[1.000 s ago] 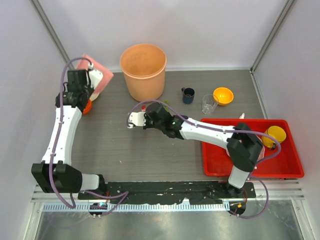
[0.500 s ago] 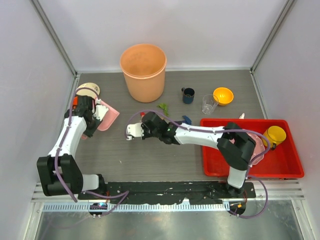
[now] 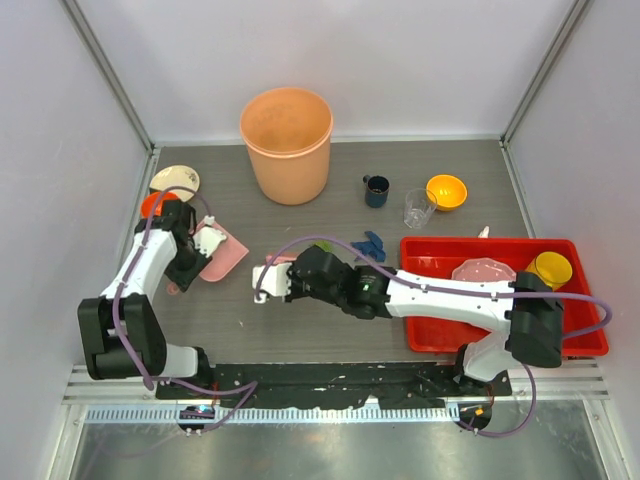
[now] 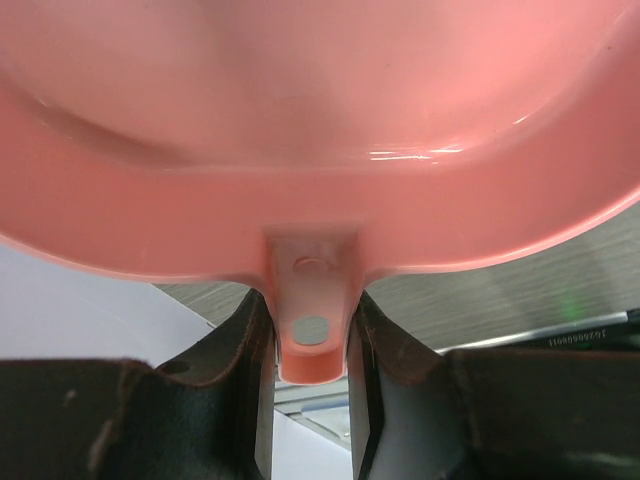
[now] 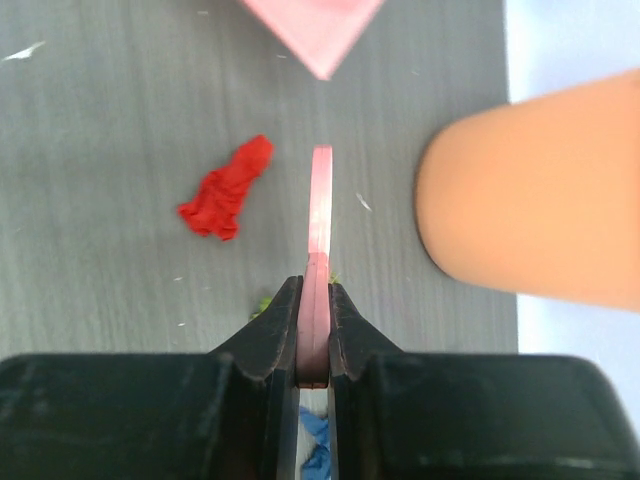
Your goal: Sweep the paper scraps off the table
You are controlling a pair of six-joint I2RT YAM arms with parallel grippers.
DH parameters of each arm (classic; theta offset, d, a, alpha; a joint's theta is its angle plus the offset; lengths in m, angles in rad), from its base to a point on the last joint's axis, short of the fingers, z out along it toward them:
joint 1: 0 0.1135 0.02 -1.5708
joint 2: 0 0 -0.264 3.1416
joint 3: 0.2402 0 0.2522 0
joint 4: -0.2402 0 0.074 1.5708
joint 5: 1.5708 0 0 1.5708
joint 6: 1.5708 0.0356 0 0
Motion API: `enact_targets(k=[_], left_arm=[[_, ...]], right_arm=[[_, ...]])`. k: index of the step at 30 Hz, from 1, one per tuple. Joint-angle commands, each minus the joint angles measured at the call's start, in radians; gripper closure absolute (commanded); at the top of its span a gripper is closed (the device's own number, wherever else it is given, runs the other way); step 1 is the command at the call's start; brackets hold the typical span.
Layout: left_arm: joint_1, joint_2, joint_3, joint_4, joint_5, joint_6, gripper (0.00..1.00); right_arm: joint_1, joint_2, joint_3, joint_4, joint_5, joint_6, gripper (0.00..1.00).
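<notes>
My left gripper [image 4: 312, 335] is shut on the handle of the pink dustpan [image 4: 320, 130]. In the top view the left gripper [image 3: 203, 245] holds the dustpan [image 3: 229, 258] low over the table [image 3: 250, 320] at the left. My right gripper [image 5: 316, 300] is shut on a thin pink sweeping blade [image 5: 320, 200], seen edge-on and pointing at the dustpan's corner [image 5: 312, 25]. In the top view the right gripper [image 3: 268, 281] is just right of the dustpan. A red paper scrap [image 5: 225, 190] lies left of the blade. A blue scrap [image 3: 368, 243] and a green scrap [image 3: 351, 258] lie behind the right arm.
A large orange bucket [image 3: 287, 140] stands at the back. A dark mug [image 3: 377, 190], a clear glass [image 3: 418, 207] and an orange bowl [image 3: 446, 190] stand at the back right. A red tray [image 3: 440, 325] holds a yellow cup [image 3: 550, 268]. A tan plate [image 3: 175, 182] lies far left.
My left gripper has brought the dustpan from the back left corner forward and down to the table. My right gripper with the blade has moved nearer and slightly left, uncovering the blue scrap.
</notes>
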Motion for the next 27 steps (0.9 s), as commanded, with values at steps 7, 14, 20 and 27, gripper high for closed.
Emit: enact_targets(k=[7, 14, 20, 27], left_arm=[[-0.064, -0.077, -0.084, -0.226, -0.033, 0.228, 1.00], [-0.214, 0.029, -0.090, -0.277, -0.105, 0.204, 1.00], [-0.257, 0.173, -0.037, -0.257, -0.128, 0.193, 1.00], [-0.309, 0.320, 0.048, -0.267, -0.148, 0.161, 1.00]], right_arm=[[-0.055, 0.072, 0.264, -0.140, 0.332, 0.549, 0.99], [-0.190, 0.173, 0.399, -0.274, 0.316, 0.906, 0.99], [-0.225, 0.155, 0.388, -0.308, 0.510, 0.854, 0.99], [-0.271, 0.232, 0.361, -0.357, 0.374, 0.909, 0.99]])
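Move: The right hand holds the brush; the green scrap lies some 7 cm to its right, 5 cm ahead and about 18 cm below. The red scrap is nearly under that hand, about 3 cm left and 1 cm ahead, and the blue scrap about 18 cm right and 7 cm ahead. The bin stands straight ahead, roughly 24 cm out. From the left hand, holding the dustpan low, the red scrap is about 24 cm right and 2 cm ahead, 7 cm lower. Still gripping the brush, the right hand leaves the space above the red scrap and arcs forward about 12 cm and 9 cm to the right, to beyond the green scrap, rising about 5 cm and sinking again while turning some 60 degrees clockwise. The left hand keeps the dustpan, draws back about 7 cm, then eases forward a little while sinking and edging right, swinging clockwise and tilting its fingertips back towards the base, so the pan's edge comes near the red scrap. ##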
